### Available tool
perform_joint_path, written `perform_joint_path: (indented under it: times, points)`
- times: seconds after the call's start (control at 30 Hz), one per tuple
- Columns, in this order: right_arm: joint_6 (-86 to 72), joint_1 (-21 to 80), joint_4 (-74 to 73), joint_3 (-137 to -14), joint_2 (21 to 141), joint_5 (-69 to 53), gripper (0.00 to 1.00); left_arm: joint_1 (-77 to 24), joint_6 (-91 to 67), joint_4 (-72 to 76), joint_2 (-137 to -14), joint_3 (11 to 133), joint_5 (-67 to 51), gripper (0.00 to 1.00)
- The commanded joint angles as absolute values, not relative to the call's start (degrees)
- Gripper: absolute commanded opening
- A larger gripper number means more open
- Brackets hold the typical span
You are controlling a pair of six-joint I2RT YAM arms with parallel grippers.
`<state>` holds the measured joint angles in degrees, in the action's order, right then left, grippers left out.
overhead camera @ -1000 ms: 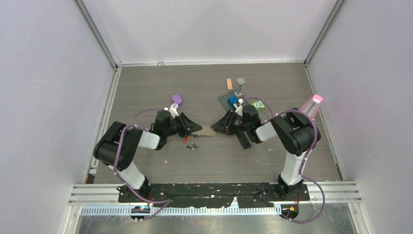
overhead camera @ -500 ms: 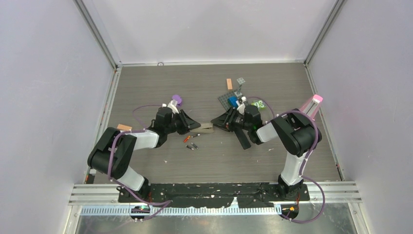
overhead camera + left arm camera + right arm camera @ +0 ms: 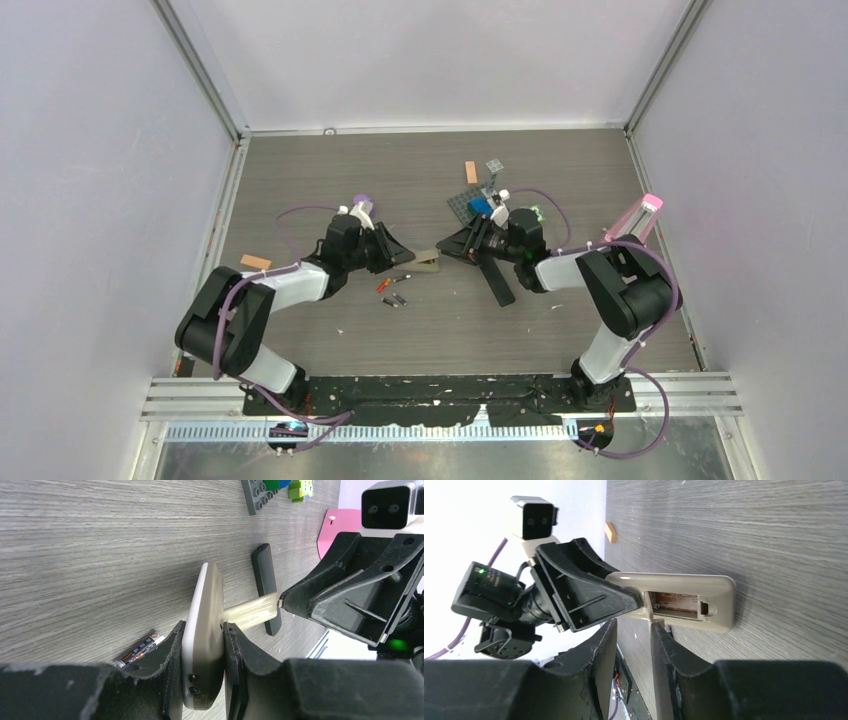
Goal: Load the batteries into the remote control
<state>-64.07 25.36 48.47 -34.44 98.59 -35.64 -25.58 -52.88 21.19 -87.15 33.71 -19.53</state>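
My left gripper [image 3: 408, 256] [image 3: 204, 626] is shut on one end of the beige remote control [image 3: 428, 262] [image 3: 207, 595], holding it on edge just above the table. The remote's open battery compartment [image 3: 676, 604] faces my right gripper [image 3: 447, 252] [image 3: 634, 627]. That gripper's jaws stand apart with nothing between them, their tips right at the remote. A pale strip [image 3: 250, 615] runs from the remote to the right fingertips. An orange-red battery [image 3: 384, 285] and a dark battery [image 3: 397, 299] [image 3: 142, 647] lie on the table below the left gripper.
A long black cover [image 3: 498, 283] [image 3: 266, 585] lies under the right arm. Behind it sits a grey brick plate [image 3: 466, 206] with blue and green bricks. Small orange blocks [image 3: 470, 171] [image 3: 255, 262] lie apart. A pink object [image 3: 645, 212] leans at the right wall.
The left gripper has kept hold of the remote and turned it slightly. The right gripper stayed at the remote's free end. The batteries have not moved.
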Motion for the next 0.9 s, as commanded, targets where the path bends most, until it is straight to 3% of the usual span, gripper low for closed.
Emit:
perform_joint_path:
  times: [0.0,0.37,0.67,0.87]
  points:
    - [-57.3,25.05,40.59,-36.84,94.46,-34.23,0.36,-26.69,-44.83,8.56,-85.99,34.73,-14.11,0.0]
    - [-48.35,25.05,29.09,-39.91,89.94,-30.47,0.37,-28.12,-36.12,0.19,-83.38,40.94,-7.63,0.0]
    - [-36.39,25.01,5.62,-45.91,90.05,-21.25,0.4,-28.21,-33.42,-3.5,-81.97,44.69,-6.38,0.0]
    - [-31.28,25.06,-1.17,-46.54,89.91,-17.44,0.4,-28.21,-32.1,-4.29,-79.95,46.76,-7.48,0.0]
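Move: The battery cover stands ajar between the hands, its far end at the right fingertips: its middle is about 2 cm left of the right hand point, 1 cm back and 2 cm below. From the left hand, which still holds the beige remote, the cover is some 3 cm right, 1 cm ahead and 2 cm higher. The remote's middle lies 4 cm left of the right hand, 2 cm back and 4 cm below. The black remote is about 10 cm right, 1 cm back and 9 cm below the right hand. Part the two grippers and let the cover come free: ease the right one slowly rightward, then swing it right and down, about 5 cm each way, tipping its fingertips down some 30 degrees and opening a little. Meanwhile keep the left grip on the remote and lift it about 2 cm, drawing slightly left and forward as those fingers tip down too. ##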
